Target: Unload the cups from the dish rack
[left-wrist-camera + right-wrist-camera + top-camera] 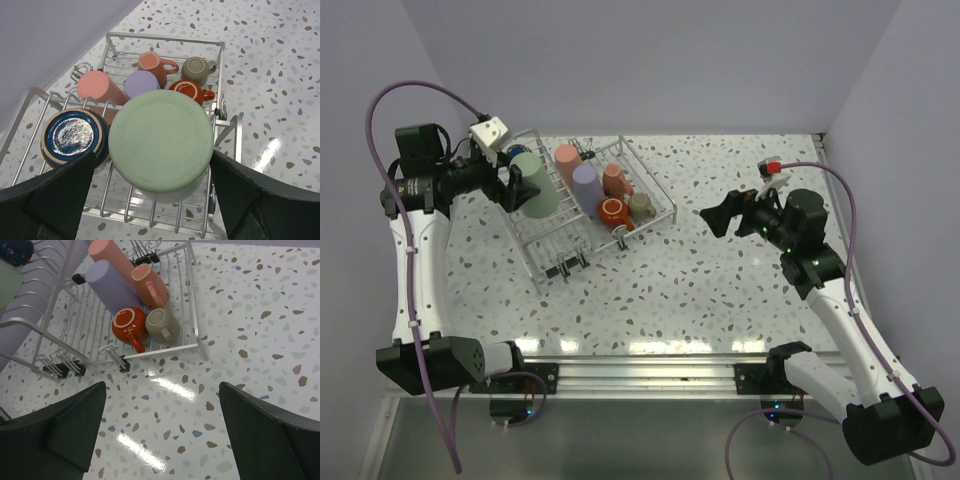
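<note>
The wire dish rack (pixel 658 192) stands at the back left of the table. Its left section holds an upturned mint-green cup (pixel 534 192) and a dark blue cup (pixel 513 153). My left gripper (pixel 523 190) is open, its fingers (pixel 65 192) on both sides of the mint-green cup (pixel 160 140), with a small gap on the left. The right section holds pink (pixel 95 86), lavender (pixel 141 83), salmon (pixel 152 62), orange-red (pixel 186 89) and beige (pixel 196 69) cups; the last three have handles. My right gripper (pixel 725 215) is open and empty, right of the rack.
Black clips (pixel 65 370) sit on the rack's near edge. The speckled table (pixel 720 290) lies bare in front of and right of the rack. Walls close in at the back and both sides.
</note>
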Robot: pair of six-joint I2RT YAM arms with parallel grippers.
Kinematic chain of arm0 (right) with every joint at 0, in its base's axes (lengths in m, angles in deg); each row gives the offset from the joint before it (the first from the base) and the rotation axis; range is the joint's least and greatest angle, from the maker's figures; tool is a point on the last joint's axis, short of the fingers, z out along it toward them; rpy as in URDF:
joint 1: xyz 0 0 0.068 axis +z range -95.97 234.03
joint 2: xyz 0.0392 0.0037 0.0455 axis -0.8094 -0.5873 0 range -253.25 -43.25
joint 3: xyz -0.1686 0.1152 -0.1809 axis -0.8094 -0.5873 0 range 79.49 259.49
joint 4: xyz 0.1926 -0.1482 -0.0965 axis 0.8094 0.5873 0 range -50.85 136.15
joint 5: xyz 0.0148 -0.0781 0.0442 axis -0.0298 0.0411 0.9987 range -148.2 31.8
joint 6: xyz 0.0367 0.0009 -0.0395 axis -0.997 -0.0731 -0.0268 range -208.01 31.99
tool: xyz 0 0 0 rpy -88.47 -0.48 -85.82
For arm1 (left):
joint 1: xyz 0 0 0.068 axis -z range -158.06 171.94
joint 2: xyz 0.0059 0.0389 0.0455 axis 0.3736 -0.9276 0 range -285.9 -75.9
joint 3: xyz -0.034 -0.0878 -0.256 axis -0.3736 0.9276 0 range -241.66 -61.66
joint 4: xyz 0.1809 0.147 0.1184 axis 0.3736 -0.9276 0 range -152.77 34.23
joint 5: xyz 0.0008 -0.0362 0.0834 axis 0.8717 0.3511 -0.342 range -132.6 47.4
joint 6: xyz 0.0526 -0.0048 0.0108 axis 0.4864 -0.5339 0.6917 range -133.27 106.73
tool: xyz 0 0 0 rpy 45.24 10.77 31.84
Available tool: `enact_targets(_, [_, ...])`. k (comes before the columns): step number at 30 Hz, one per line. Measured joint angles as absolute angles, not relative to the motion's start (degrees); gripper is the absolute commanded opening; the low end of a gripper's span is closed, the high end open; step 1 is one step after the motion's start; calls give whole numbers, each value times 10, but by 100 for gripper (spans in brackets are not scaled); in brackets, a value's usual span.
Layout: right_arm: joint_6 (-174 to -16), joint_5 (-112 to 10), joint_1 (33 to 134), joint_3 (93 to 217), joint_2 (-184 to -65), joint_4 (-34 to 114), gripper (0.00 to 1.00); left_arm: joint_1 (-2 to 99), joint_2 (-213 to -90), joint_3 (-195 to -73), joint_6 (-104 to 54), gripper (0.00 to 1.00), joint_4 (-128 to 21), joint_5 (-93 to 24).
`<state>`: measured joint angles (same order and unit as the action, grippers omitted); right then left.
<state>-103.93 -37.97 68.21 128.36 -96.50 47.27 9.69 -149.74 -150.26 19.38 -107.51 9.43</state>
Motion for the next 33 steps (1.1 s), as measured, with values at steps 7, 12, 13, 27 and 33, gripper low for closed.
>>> enact_targets(7, [-1041,-382,682,1284,-965,473,98,101,-1498,-1479,193,100,-1048,112])
enact_targets(12, [-1041,-382,682,1284,-966,473,98,101,-1498,-1464,188,91,-1040,123])
enact_targets(13, [-1041,-382,682,1284,-968,472,98,102,-1498,-1463,187,86,-1036,126])
enact_targets(27, [-1047,-376,682,1284,-986,472,98,104,-1498,-1461,170,0,-1018,160])
enact_targets(33, [-1106,-301,682,1346,-1038,468,97,104,-1494,-1462,122,0,-1007,175])
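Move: The green cup stands upside down in the rack's raised tier, between the left hand's open fingers: its middle is about 2 cm ahead, 2 cm right and 4 cm below. The blue cup is roughly 9 cm straight ahead of the hand. Farther down, the tall pink cup is some 12 cm ahead and 8 cm right, the purple cup 7 cm ahead and 12 cm right. From the right hand, the green cup lies about 35 cm left, 4 cm ahead, level in height. The left fingers close around the sides of the green cup and pinch it, after the hand eases right and down about 1 cm to centre on it; the hand then draws the cup farther right, just over 2 cm in all, rising slightly at the end. The right hand, open and empty, first dips about 1 cm, then swings some 3 cm left and up towards the rack. ##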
